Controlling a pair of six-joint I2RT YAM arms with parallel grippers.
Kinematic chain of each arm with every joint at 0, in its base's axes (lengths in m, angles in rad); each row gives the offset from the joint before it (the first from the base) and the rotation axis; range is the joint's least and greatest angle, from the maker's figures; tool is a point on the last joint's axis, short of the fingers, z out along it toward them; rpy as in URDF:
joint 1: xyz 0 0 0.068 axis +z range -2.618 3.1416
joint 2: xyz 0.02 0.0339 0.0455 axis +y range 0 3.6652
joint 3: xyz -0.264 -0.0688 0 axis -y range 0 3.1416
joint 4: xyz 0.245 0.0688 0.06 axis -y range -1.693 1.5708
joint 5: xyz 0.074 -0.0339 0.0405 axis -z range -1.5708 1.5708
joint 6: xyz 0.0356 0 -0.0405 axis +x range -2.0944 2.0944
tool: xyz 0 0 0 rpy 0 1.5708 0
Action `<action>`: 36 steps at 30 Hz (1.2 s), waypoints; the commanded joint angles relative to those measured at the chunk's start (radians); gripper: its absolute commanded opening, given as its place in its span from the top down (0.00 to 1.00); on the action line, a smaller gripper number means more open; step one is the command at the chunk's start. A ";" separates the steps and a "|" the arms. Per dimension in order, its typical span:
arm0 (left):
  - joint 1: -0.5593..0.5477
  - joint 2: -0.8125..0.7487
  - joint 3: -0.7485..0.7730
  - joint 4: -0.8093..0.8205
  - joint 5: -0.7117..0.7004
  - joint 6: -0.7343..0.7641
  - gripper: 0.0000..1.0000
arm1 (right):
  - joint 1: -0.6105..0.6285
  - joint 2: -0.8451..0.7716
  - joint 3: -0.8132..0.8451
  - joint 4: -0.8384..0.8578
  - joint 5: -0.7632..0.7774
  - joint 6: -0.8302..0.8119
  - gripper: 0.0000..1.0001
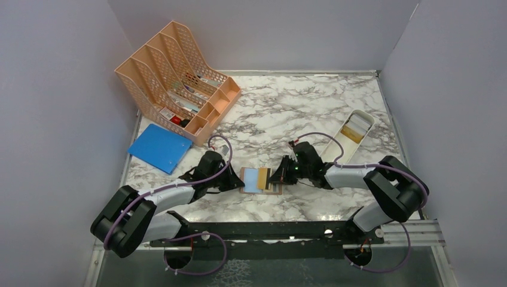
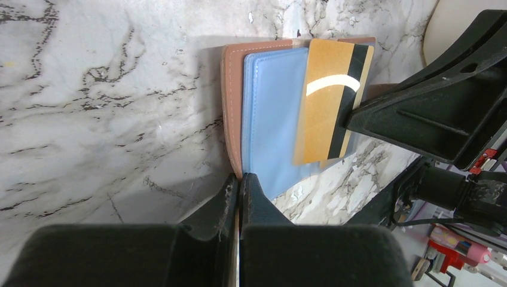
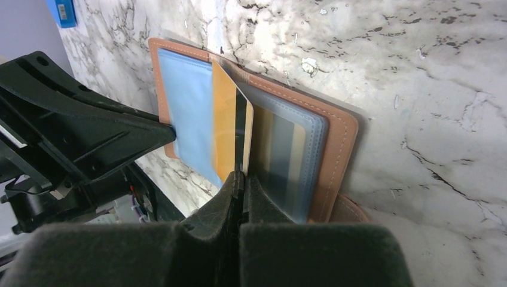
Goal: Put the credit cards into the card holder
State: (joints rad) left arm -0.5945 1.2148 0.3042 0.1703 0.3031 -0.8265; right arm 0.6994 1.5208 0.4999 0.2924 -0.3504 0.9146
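Observation:
The card holder (image 1: pixel 261 180) lies open on the marble table between the two grippers. It is pinkish-tan outside (image 3: pixel 341 137) with a light blue lining (image 2: pixel 272 119). My left gripper (image 2: pixel 240 177) is shut on the holder's left edge and pins it. My right gripper (image 3: pixel 241 174) is shut on a yellowish-gold credit card (image 3: pixel 230 131) with a dark stripe. It holds the card on edge over the holder's middle, and the card also shows in the left wrist view (image 2: pixel 329 95). More cards show through the holder's clear right-hand pockets (image 3: pixel 281 149).
A white oblong tray (image 1: pixel 365 119) holding card-like pieces lies at the back right. A peach mesh file organiser (image 1: pixel 173 78) stands at the back left, with a blue flat folder (image 1: pixel 159 147) in front of it. Grey walls enclose the table.

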 commanded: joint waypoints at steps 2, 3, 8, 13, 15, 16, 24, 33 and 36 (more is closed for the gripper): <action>0.003 0.008 0.015 0.008 0.020 0.012 1.00 | 0.012 0.025 0.009 -0.047 -0.046 -0.034 0.99; 0.002 0.007 0.014 0.006 0.019 0.012 1.00 | 0.012 0.025 0.009 -0.051 -0.052 -0.036 0.99; 0.003 0.005 0.021 0.007 0.022 0.012 1.00 | 0.012 0.040 0.013 -0.052 -0.079 -0.055 0.99; 0.002 0.005 0.024 0.010 0.025 0.009 1.00 | 0.013 0.078 0.052 -0.063 -0.102 -0.070 0.99; 0.001 0.006 0.024 0.012 0.028 0.009 1.00 | 0.013 0.093 0.068 -0.067 -0.108 -0.074 0.99; 0.001 0.008 0.025 0.015 0.033 0.010 1.00 | 0.014 0.103 0.073 -0.067 -0.110 -0.075 0.99; 0.001 -0.006 0.020 0.022 0.045 -0.003 1.00 | 0.038 0.132 0.115 -0.051 -0.080 -0.048 0.86; 0.001 -0.018 0.019 0.017 0.047 -0.001 1.00 | 0.043 0.069 0.124 -0.150 0.005 -0.073 0.66; 0.002 -0.020 0.018 0.018 0.048 0.000 1.00 | 0.043 0.055 0.120 -0.149 0.006 -0.072 0.64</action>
State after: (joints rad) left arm -0.5949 1.2118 0.3065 0.1783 0.3260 -0.8314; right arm 0.7383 1.6062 0.6247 0.2043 -0.4049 0.8623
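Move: My right fingers pinch the gold card by its right edge near its close end; the card's middle is about 2 cm to the left and 1 cm forward. The left pocket of the card holder, where the card goes, centres about 6 cm left, 1 cm below. The holder's right page lies just beneath, some 2 cm to the right and 2 cm down. From my left hand, that pocket is roughly 5 cm right and 2 cm forward. With my left fingers still pinching the card holder's left edge against the push, I ease my right hand back about 1 cm, then slide the gold card some 2.5 cm left into the left pocket, turning slightly counter-clockwise. Near the end of the push my right fingers open to about a third, letting go of the card's edge. ##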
